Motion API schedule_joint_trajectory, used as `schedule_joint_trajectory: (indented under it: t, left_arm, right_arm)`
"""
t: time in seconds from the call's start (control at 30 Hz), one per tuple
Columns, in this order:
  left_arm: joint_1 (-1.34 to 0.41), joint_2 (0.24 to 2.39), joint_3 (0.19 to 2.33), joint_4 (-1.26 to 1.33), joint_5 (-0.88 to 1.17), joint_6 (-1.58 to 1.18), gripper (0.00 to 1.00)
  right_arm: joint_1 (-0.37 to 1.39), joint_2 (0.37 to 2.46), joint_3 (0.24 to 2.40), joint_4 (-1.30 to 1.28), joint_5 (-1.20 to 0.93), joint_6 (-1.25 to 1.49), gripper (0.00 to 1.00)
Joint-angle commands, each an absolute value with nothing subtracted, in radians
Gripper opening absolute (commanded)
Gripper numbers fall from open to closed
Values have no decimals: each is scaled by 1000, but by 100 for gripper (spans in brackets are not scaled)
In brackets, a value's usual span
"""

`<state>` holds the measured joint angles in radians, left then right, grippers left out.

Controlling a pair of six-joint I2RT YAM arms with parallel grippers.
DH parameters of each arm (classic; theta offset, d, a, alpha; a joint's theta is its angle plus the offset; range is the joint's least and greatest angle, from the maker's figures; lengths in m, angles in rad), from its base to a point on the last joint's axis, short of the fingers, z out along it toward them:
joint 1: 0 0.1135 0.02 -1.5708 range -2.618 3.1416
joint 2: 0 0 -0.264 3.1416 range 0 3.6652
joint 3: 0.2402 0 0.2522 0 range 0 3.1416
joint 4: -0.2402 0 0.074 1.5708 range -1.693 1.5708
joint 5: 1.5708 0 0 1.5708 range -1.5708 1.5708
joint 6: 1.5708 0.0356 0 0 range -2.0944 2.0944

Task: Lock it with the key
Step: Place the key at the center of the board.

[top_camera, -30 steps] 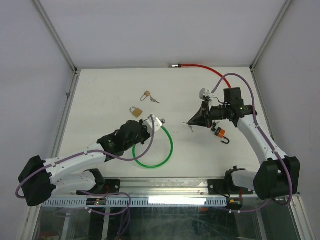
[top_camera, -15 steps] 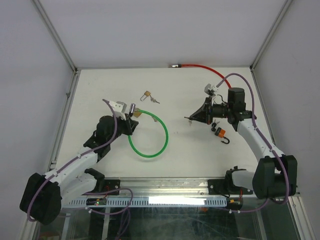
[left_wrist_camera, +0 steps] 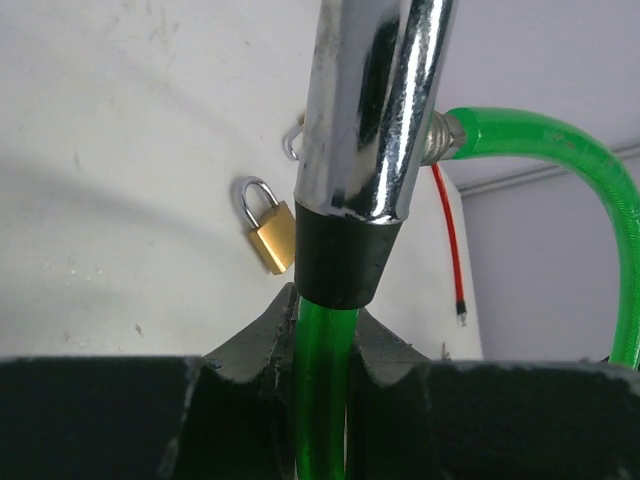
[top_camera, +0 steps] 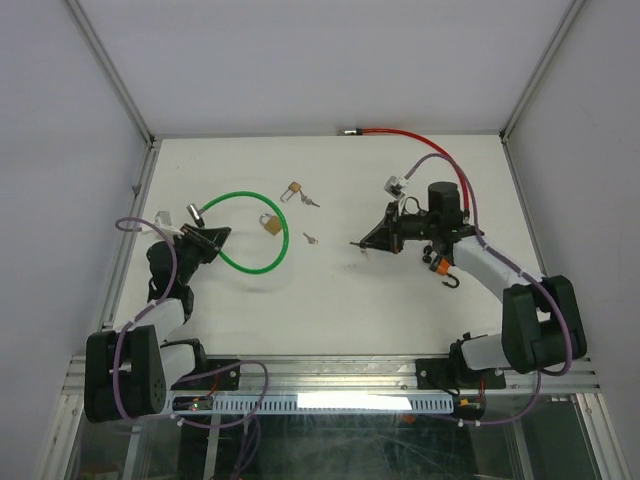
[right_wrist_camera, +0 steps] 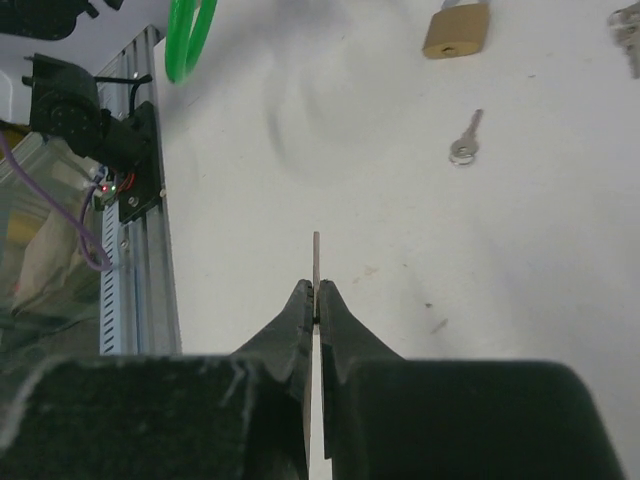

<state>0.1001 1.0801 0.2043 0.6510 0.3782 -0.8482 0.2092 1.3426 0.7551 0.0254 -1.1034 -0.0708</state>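
Observation:
My left gripper (top_camera: 207, 240) is shut on the green cable lock (top_camera: 268, 210), just below its chrome lock head (top_camera: 191, 212). In the left wrist view the green cable (left_wrist_camera: 322, 345) runs between the jaws and the chrome head (left_wrist_camera: 372, 110) stands above them. My right gripper (top_camera: 366, 242) is shut on a thin flat key (right_wrist_camera: 316, 258), seen edge-on, and holds it over the table's middle. A brass padlock (top_camera: 270, 223) lies inside the cable's loop; it also shows in the left wrist view (left_wrist_camera: 268, 230) and the right wrist view (right_wrist_camera: 457, 30).
A loose key (top_camera: 310, 238) lies right of the padlock, also in the right wrist view (right_wrist_camera: 465, 140). A second small padlock (top_camera: 293, 188) with keys (top_camera: 313, 201) lies further back. A red cable (top_camera: 400, 133) runs along the back edge. An orange-and-black hook (top_camera: 443, 268) lies under the right arm.
My left arm has swung far to the left, dragging the green cable lock with it. My right gripper has shifted left with the key.

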Motion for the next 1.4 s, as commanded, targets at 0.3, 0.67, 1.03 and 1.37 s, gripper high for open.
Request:
schedule_joint_trajectory:
  t: [0.3, 0.67, 1.03, 1.37]
  left_arm:
    - [243, 1164, 236, 539, 193, -1034, 0]
    - [243, 1246, 273, 401, 110, -1060, 8]
    - [243, 1172, 269, 324, 70, -1037, 56]
    - [241, 865, 210, 283, 108, -1030, 77]
  right_arm:
    - [603, 1749, 984, 256, -945, 26, 0]
    - [720, 2100, 1457, -179, -877, 41, 0]
    - [775, 2155, 1668, -490, -773, -222, 34]
    - [674, 1784, 1505, -552, -821, -479, 41]
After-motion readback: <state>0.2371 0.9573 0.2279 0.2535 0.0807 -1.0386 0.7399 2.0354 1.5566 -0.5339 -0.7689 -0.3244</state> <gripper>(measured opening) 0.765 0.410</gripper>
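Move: Some 20 cm to the right hand's left, level with it fore and aft and about 16 cm down, is the bare spot for the keys it holds. The loose key lies about 11 cm ahead and 15 cm left of this hand, the big padlock 15 cm ahead and 24 cm left. The left hand, holding the green hose, has its laying-down spot about 8 cm left, 2 cm back and 12 cm down; the big padlock is 11 cm ahead and 12 cm right of it. Carrying the keys about 20 cm left and some 10 cm down to the bare board short of the loose key, the right hand opens partway, lets them go, then eases back right and up. Meanwhile the left hand takes the hose about 8 cm left and 10 cm down, opens wide to release it and rises, clear of its lowest point. ##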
